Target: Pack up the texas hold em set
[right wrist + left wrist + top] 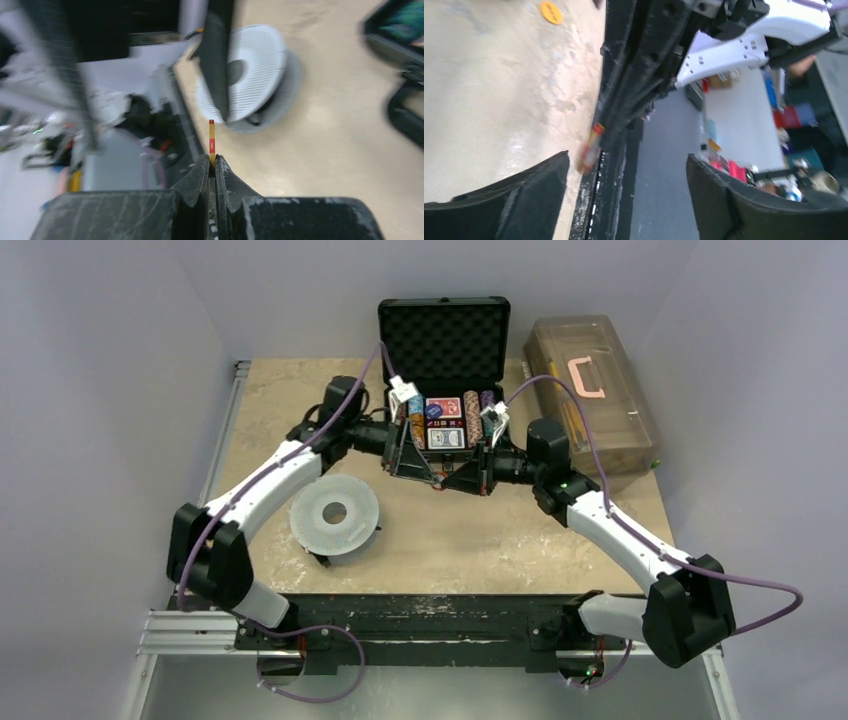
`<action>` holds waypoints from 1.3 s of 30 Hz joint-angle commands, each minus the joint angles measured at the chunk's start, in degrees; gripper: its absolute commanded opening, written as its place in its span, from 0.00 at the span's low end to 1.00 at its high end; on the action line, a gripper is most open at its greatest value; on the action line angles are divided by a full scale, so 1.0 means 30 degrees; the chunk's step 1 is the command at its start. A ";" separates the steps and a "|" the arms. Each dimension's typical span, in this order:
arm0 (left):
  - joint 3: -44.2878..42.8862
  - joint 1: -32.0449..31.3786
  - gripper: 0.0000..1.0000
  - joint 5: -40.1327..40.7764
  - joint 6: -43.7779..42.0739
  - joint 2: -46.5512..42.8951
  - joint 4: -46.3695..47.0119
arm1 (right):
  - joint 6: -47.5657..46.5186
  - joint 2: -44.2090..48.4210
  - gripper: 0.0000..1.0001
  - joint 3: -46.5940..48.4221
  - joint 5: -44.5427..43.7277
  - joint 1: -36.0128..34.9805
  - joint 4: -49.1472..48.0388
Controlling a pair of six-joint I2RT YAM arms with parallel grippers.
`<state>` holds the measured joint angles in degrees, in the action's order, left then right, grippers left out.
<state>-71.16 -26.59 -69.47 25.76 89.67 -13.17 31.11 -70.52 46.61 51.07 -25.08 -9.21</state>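
Note:
The texas hold em set is a small black briefcase (445, 340) standing open at the back of the table, foam lid up. It holds rows of coloured poker chips (472, 406) and card decks (447, 408). Both arms meet just in front of it. My right gripper (212, 159) is shut on a thin yellow-and-red poker chip (211, 137), seen edge-on and sticking out past the tips. My left gripper (626, 200) stands open, and the same chip (591, 147) shows blurred beyond its left finger. From above, the left gripper (425, 468) and right gripper (462, 476) nearly touch.
A large grey-white disc (335, 512) with a centre hole lies on the table left of centre. A translucent brown toolbox (590, 390) with a pink handle stands at the back right. A small orange round piece (551, 12) lies on the tabletop.

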 commanded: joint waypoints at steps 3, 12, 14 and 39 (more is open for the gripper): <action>0.1735 0.2416 0.94 0.9668 -0.1487 -0.5730 -0.0366 | -0.6201 -0.0338 0.00 0.2050 -1.1922 -0.0822 0.3028; 0.2552 0.2857 0.94 2.1424 -0.2846 -0.9227 -0.3167 | -1.5016 -0.8522 0.00 0.8998 -1.8549 -0.3530 0.4384; 0.3180 0.2859 0.94 2.2204 -0.2697 -1.0063 -0.2599 | -1.8711 -1.0305 0.00 1.0524 -1.8339 -0.3525 0.4683; 0.4317 0.2857 0.94 2.4212 -0.2287 -1.2181 -0.1748 | -2.9108 -1.7630 0.00 1.9927 -1.5055 -0.3508 1.0959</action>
<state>-57.93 -18.02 2.42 18.87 53.58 -20.60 -52.69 -122.83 102.43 3.20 -35.83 20.23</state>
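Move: The chip already pinched in the right hand is bound for the gap halfway along the case's second chip column, about 27 cm ahead of that hand, 6 cm left and 18 cm below. Beside that gap, the outer green-and-orange column lies 4 cm to the left and level with it; the small blind disc is 4 cm right and 3 cm farther out, the white deck 6 cm right and 4 cm nearer. From the left hand, the gap is about 27 cm ahead, 3 cm left and similarly low. The chip, kept pinched edge-on in the right fingers, is swept some 25 cm forward, lowered about 12 cm and shifted a little left towards the column gap; that wrist turns from pointing left to forward-left and well down, then settles. Meanwhile the empty left hand opens wider and clears out about 20 cm left and slightly forward, swinging round counter-clockwise to point forward. ##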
